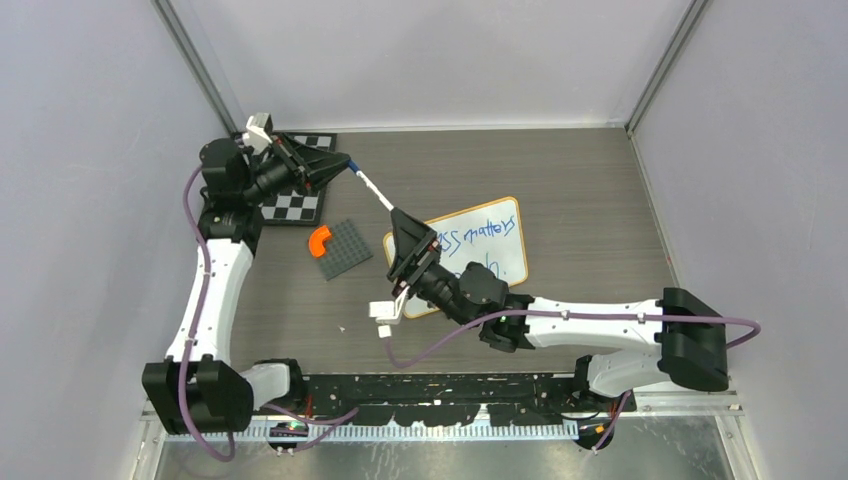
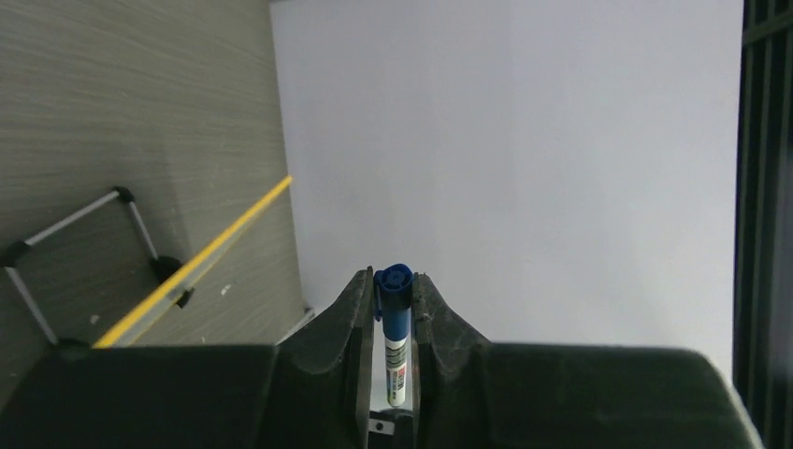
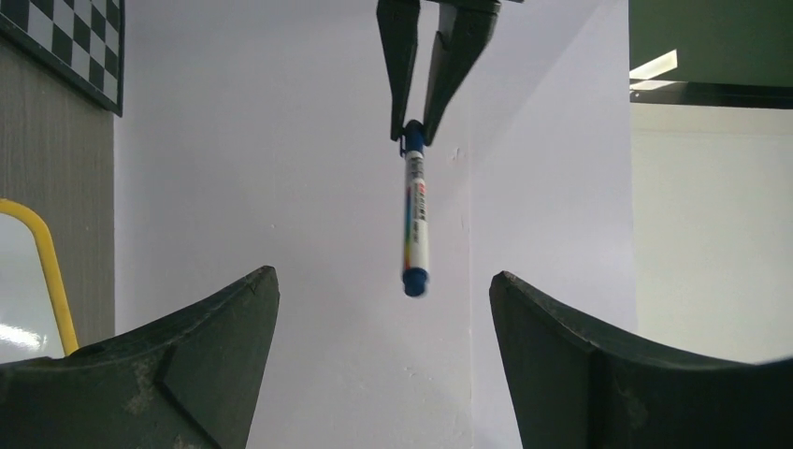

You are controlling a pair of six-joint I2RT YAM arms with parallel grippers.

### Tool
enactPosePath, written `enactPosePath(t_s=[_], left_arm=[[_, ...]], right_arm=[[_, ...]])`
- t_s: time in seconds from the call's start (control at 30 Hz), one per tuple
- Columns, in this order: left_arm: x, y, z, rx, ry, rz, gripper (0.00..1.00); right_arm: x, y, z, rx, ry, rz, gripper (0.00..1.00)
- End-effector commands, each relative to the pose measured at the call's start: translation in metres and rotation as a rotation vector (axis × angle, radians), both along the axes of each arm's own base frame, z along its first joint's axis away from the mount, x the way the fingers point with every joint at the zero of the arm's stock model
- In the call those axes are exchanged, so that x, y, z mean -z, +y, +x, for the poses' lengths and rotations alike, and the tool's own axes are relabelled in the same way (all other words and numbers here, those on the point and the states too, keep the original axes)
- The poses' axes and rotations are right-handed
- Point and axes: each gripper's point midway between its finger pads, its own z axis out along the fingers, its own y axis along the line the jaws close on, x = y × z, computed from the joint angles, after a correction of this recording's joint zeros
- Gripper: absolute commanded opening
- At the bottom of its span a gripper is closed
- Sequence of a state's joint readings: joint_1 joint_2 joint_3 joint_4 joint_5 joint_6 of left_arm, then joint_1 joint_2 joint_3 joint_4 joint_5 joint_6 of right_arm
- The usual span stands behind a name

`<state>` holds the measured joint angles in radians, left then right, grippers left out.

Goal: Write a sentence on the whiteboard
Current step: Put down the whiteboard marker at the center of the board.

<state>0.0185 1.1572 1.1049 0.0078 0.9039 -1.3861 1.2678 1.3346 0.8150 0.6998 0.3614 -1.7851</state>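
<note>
The whiteboard (image 1: 497,262) stands propped at a slant on the table, right of centre, in its thin orange frame. The sentence (image 1: 482,231) is in blue; the right arm covers its left part. A blue-capped white marker (image 1: 370,187) hangs in the air, with my left gripper (image 1: 343,163) shut on its cap end. The left wrist view shows the marker (image 2: 396,323) pinched between the fingers of the left gripper (image 2: 394,281). My right gripper (image 1: 395,240) is open around the marker's free end without touching it. In the right wrist view the marker (image 3: 415,224) hangs between and beyond the wide-apart fingers of the right gripper (image 3: 383,281).
A checkerboard (image 1: 296,205) lies at the back left under the left arm. A grey studded plate (image 1: 347,250) with an orange curved piece (image 1: 320,240) sits left of the whiteboard. Walls enclose the table on three sides.
</note>
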Motion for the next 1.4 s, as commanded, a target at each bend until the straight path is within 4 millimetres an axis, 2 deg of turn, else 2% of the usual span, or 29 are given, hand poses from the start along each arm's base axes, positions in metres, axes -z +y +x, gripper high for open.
enactPosePath(t_s=[0.0, 0.07, 0.13, 0.23, 0.37, 0.4, 0.47, 0.57, 0.73, 0.83, 0.93, 1.07, 1.17, 1.37], left_arm=[[0.002, 0.021, 0.020, -0.086, -0.065, 0.130, 0.00], [0.010, 0.028, 0.025, -0.109, -0.075, 0.217, 0.00], [0.010, 0.034, 0.028, -0.122, -0.137, 0.305, 0.00], [0.012, 0.047, 0.025, -0.140, -0.219, 0.501, 0.00], [0.033, 0.077, 0.020, -0.140, -0.302, 0.839, 0.00], [0.039, 0.082, 0.018, -0.119, -0.305, 0.901, 0.00], [0.056, 0.090, 0.012, -0.051, -0.294, 1.003, 0.00], [0.089, 0.097, 0.004, 0.097, -0.268, 1.109, 0.00], [0.158, 0.089, -0.014, 0.366, -0.171, 1.179, 0.00], [0.199, 0.067, -0.027, 0.518, -0.113, 1.185, 0.00], [0.235, 0.048, -0.036, 0.621, -0.056, 1.192, 0.00], [0.269, 0.030, -0.033, 0.678, -0.020, 1.231, 0.00], [0.288, 0.021, -0.031, 0.705, 0.012, 1.243, 0.00], [0.320, 0.022, -0.033, 0.722, 0.072, 1.291, 0.00]], right_arm=[[-0.053, -0.024, -0.003, 0.020, 0.016, 0.196, 0.87], [-0.062, -0.031, -0.001, 0.039, 0.039, 0.239, 0.87], [-0.068, -0.041, 0.005, 0.071, 0.066, 0.271, 0.87], [-0.078, -0.062, 0.020, 0.154, 0.146, 0.346, 0.87], [-0.087, -0.112, 0.050, 0.328, 0.346, 0.520, 0.87], [-0.078, -0.126, 0.058, 0.379, 0.438, 0.560, 0.87], [-0.074, -0.152, 0.069, 0.445, 0.570, 0.649, 0.87], [-0.063, -0.187, 0.074, 0.516, 0.756, 0.763, 0.87], [-0.041, -0.226, 0.057, 0.550, 1.014, 0.863, 0.87], [-0.025, -0.243, 0.052, 0.598, 1.153, 0.931, 0.88], [0.000, -0.257, 0.053, 0.698, 1.282, 0.948, 0.88], [0.022, -0.276, 0.060, 0.797, 1.431, 0.957, 0.88], [0.028, -0.278, 0.057, 0.759, 1.513, 0.976, 0.88], [0.047, -0.281, 0.047, 0.726, 1.638, 1.028, 0.88]])
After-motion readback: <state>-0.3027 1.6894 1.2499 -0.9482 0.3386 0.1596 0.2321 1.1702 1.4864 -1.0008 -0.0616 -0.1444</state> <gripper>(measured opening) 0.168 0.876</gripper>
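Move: The left gripper holds the marker by its blue cap, high over the table. The whiteboard it is being taken to lies about 18 cm to the right, 2 cm farther out and 34 cm below. The grey studded plate is some 6 cm left, 4 cm ahead and 37 cm down, with the orange piece about 5 cm farther left and 2 cm beyond it. From the empty right gripper, the whiteboard is roughly 12 cm ahead, 11 cm right and 30 cm below. Bring the left gripper down about 31 cm with the marker still pinched: ease briefly forward and swing left, then drop and curve back and right towards the table between the grey plate and whiteboard, turning the fingers some 80 degrees to point down. Meanwhile draw the open right gripper about 30 cm right, away from the marker, arcing forward and up before sinking as it tips down. ##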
